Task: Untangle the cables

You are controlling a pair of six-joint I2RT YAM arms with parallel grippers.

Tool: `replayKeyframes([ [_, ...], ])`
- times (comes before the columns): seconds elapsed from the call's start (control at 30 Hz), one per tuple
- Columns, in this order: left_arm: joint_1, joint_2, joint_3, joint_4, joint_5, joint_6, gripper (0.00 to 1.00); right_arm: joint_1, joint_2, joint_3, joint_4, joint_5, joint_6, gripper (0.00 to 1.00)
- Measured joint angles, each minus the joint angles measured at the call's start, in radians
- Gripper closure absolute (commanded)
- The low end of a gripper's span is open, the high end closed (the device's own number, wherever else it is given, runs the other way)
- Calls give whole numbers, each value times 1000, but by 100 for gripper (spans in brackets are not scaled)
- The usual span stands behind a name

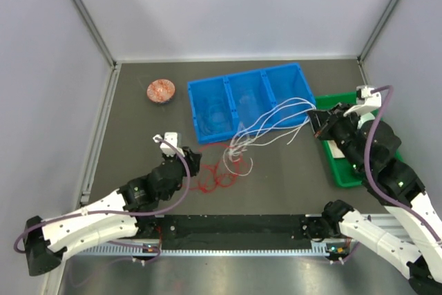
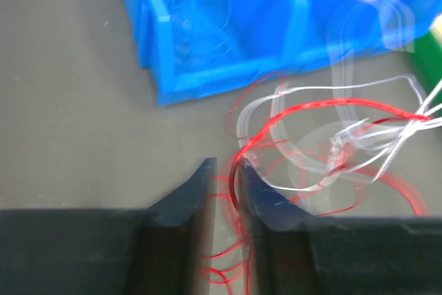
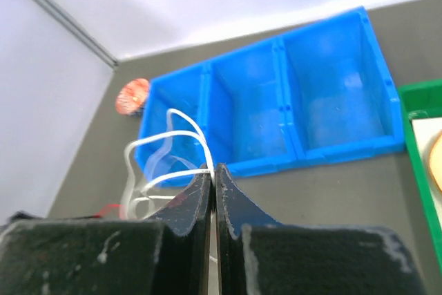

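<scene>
The cables lie in front of the blue bin. A red bundle (image 1: 218, 174) rests on the mat, knotted with white loops (image 1: 276, 119) that stretch right toward my right gripper (image 1: 316, 124). That gripper (image 3: 213, 168) is shut on the white cables (image 3: 162, 136), which fan out leftward from its tips. My left gripper (image 1: 195, 160) sits at the left edge of the red bundle. In the left wrist view its jaws (image 2: 226, 164) stand slightly apart, with red strands (image 2: 324, 105) running loosely through the gap and white loops (image 2: 359, 86) beyond.
A blue three-compartment bin (image 1: 207, 94) stands at the back centre, with white loops hanging over its front. A green tray (image 1: 342, 170) lies at the right under the right arm. A small round copper-coloured coil (image 1: 161, 90) sits at the back left.
</scene>
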Motion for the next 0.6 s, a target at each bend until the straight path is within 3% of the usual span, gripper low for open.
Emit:
replayKeyframes([
  [0.07,2,43,0,-10,10,12,17,0,0,18,3,-19,0,100],
  [0.13,2,95,3,-17,34,28,10,0,0,19,6,-33,3,100],
  [0.37,2,285,47,11,176,97,9,0,9,16,-1,-48,3,100],
  [0.6,2,544,200,69,311,191,11,0,21,3,-16,-53,7,100],
])
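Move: My left hand, just loosening around a red strand, has the red cable tangle about 12 cm to its right, nearly level in reach and some 15 cm below. The low end of the white cable bundle hangs roughly 15 cm to its right, 4 cm farther out and 8 cm lower; the blue box's left compartment is about 20 cm ahead and 6 cm right. My right hand, gripping the white cable high up, has the red cable tangle about 22 cm to its left, level in reach and some 34 cm below. I spread my left fingers wide to let the red strand go, dropping that hand about 6 cm, then sweep it some 8 cm to the right, over the red cable tangle and towards the white bundle. Its wrist turns about 20 degrees clockwise, tips down a little and rolls its left side up, while my right hand keeps the white cable pinched and stays nearly still up high. ##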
